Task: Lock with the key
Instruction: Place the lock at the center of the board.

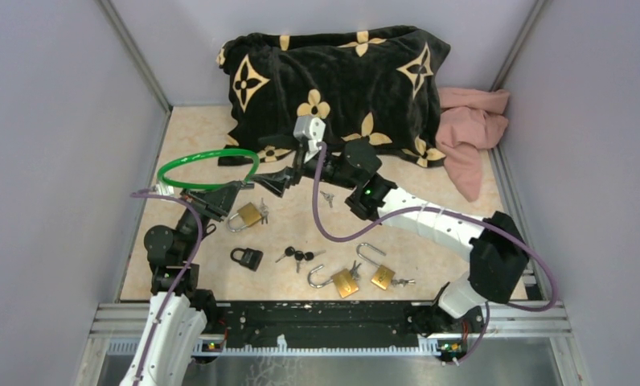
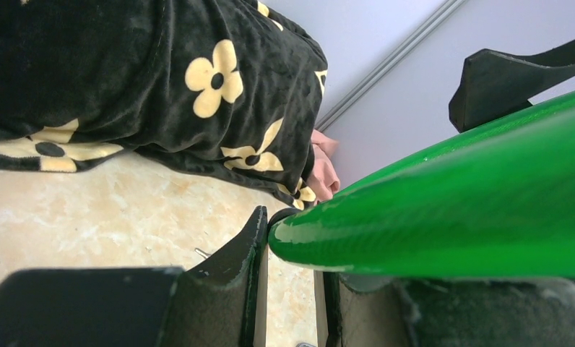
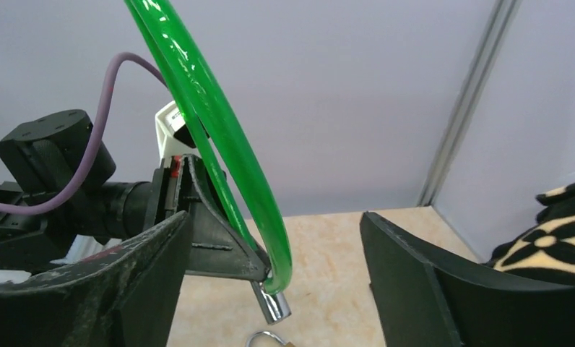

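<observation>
A green cable lock is held up as a loop above the table's left side. My left gripper is shut on it near its metal end. From the left wrist the cable crosses just above the fingers. My right gripper stands open right beside that end. In the right wrist view the green cable hangs between its spread fingers, touching neither. Loose keys lie on the table, and a small key lies under the right arm.
A brass padlock lies below the grippers; its shackle shows in the right wrist view. A black padlock and two open brass padlocks lie nearer. A black flowered cushion and pink cloth fill the back.
</observation>
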Available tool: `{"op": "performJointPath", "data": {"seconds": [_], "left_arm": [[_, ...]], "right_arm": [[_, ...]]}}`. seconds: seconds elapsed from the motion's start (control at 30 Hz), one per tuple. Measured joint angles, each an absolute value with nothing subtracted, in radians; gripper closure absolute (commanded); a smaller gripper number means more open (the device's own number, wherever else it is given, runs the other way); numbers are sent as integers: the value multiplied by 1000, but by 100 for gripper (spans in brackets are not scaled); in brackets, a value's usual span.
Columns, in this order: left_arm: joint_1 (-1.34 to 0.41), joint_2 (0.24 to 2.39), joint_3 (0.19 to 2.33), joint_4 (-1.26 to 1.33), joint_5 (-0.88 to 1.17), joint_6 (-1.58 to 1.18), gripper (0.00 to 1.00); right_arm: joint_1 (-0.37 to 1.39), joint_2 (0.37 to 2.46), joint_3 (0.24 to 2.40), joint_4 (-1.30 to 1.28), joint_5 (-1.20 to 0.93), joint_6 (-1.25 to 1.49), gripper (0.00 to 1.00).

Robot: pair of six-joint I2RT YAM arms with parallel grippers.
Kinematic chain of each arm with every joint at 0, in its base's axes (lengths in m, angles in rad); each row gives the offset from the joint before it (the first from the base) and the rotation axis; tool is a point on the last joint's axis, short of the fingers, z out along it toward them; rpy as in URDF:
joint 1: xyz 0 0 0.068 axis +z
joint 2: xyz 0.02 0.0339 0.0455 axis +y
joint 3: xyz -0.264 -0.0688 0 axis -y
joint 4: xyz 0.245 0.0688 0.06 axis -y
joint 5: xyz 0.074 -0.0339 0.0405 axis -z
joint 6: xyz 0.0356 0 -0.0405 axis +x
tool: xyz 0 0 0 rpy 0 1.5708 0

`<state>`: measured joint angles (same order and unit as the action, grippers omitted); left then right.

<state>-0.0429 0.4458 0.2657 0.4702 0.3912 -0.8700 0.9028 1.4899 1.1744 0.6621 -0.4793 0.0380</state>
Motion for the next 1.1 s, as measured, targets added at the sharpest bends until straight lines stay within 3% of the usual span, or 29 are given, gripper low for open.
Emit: {"op": "performJointPath", "data": {"seconds": [0.13, 0.2, 0.37, 0.4, 0.47, 0.5, 0.53, 0.8, 1.1], "left_arm": [[-43, 446, 265, 470, 391, -870, 100], [-43, 446, 265, 471, 392, -869, 100], [-43, 438, 265, 491, 400, -870, 100], [-43, 438, 265, 490, 401, -870, 91], [-43, 438, 263, 485, 400, -870, 54], [-43, 437, 262, 481, 397, -872, 24], [-43, 432, 261, 476, 391, -872, 4], [-43, 364, 250, 462, 318, -878, 1], [-43, 357, 247, 442, 287, -870, 1]], "right_arm": [[921, 1538, 1232, 665, -474, 55, 85], [921, 1540, 1251, 663, -472, 60, 100], [917, 1543, 1297, 607, -433, 65, 100], [917, 1543, 1299, 599, -425, 66, 100], [918, 1544, 1303, 576, -398, 70, 100], [918, 1543, 1305, 567, -385, 74, 100], [912, 1543, 1306, 549, -364, 83, 100], [733, 1542, 1303, 291, -297, 256, 100], [471, 1572, 1192, 2, -423, 414, 100]]}}
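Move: About 2 cm to the left of the open right hand and 1 cm above it is the near strand of the green cable lock. The keys at the board's center lie 14 cm ahead and 12 cm right of this hand, some 38 cm below; the brass padlock, at that same depth, is 8 cm ahead and 8 cm left. From the left hand, still gripping the lock, that strand is level fore-and-aft, 6 cm right and 10 cm above. Easing a centimetre or so left and 2 cm up, the right hand shuts its fingers on the cable's near strand; the left fingers then open wide, let go, and draw off about 1.5 cm left. The right hand carries the lock down some 20 cm, right 15 and forward 13 towards the keys, tipping its fingertips downward about 50 degrees. ##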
